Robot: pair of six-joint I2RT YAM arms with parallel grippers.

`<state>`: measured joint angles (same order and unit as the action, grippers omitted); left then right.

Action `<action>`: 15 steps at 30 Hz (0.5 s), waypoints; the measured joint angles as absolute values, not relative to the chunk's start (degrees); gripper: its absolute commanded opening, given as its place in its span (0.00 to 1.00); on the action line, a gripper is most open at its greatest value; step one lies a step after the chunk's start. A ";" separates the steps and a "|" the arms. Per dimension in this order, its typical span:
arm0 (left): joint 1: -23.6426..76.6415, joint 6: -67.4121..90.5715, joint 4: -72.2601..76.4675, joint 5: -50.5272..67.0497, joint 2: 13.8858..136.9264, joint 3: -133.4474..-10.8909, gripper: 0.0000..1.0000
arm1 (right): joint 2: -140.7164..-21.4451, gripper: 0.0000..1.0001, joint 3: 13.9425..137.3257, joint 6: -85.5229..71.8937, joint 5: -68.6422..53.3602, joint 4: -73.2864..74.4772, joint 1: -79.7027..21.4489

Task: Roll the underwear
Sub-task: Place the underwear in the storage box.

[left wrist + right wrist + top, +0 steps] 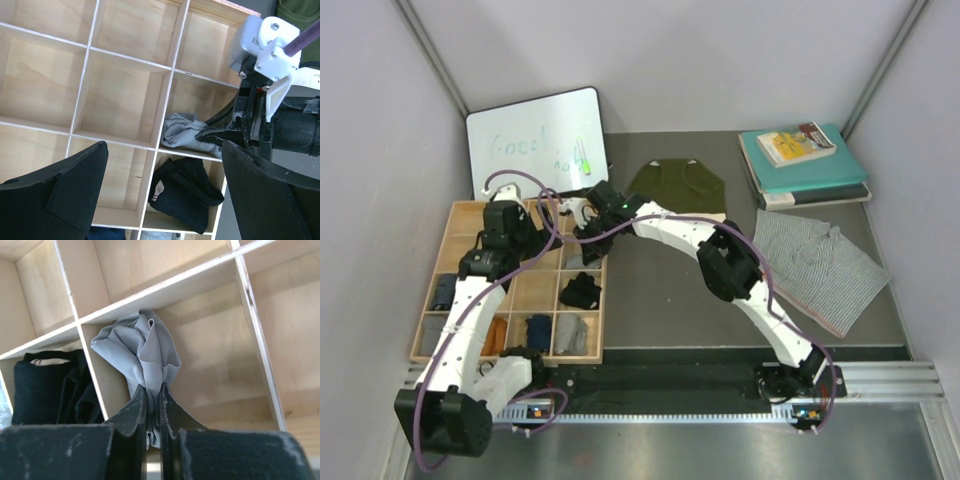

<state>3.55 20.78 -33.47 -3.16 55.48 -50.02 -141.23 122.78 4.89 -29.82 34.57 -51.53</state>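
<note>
The light grey underwear [142,347] hangs bunched in a compartment of the wooden tray [165,290], and my right gripper [152,387] is shut on its lower folds. In the left wrist view the same grey underwear [181,132] lies against a divider, with the right gripper [220,131] on it. My left gripper [164,150] hovers open above the tray, holding nothing. The olive green underwear [678,187] lies flat at the back of the table. To the right, the grey-and-white patterned underwear [820,265] is spread out.
A black garment [185,192] fills the compartment next to the grey one. Several rolled items [537,330] sit in the tray's near row. A whiteboard [535,140] leans behind the tray. Teal books [805,160] are stacked at the back right.
</note>
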 measured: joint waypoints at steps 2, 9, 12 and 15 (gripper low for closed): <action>3.55 20.75 -33.43 -3.16 55.48 -49.98 0.99 | -142.23 0.00 124.01 5.21 -29.87 34.81 -51.70; 3.55 20.14 -33.43 -3.31 55.33 -49.98 0.99 | -143.44 0.16 125.01 5.61 -30.35 34.54 -52.18; 3.55 19.92 -33.43 -3.33 55.33 -49.95 0.99 | -143.44 0.36 125.01 5.19 -30.55 34.33 -52.38; 3.55 19.77 -33.43 -3.36 55.31 -49.91 0.99 | -143.44 0.47 125.01 4.54 -30.79 33.56 -52.88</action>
<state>3.55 19.77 -33.43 -3.36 55.31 -49.91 -143.44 125.01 4.54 -30.79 33.56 -52.88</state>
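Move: The right hand pinches the gray underwear low in its storage box compartment, whose middle is about 2 cm ahead, 2 cm left and 2 cm below. The black underwear lies some 8 cm back and level sideways, the empty compartment about 9 cm ahead and 1 cm left, and the green underwear roughly 15 cm ahead and 20 cm right. From the left hand, the gray underwear's compartment is about 2 cm ahead, 11 cm right and 15 cm below. Still pinching the gray underwear, the right hand eases about 1.5 cm to the left, farther into the compartment, sinking some 0.5 cm at first and drifting about 1 cm back towards the divider beside the black underwear. Late on, its shut fingers spread to over a third open and let go of the cloth low in the compartment, with the wrist all but unturned and the hand not yet lifting out. ##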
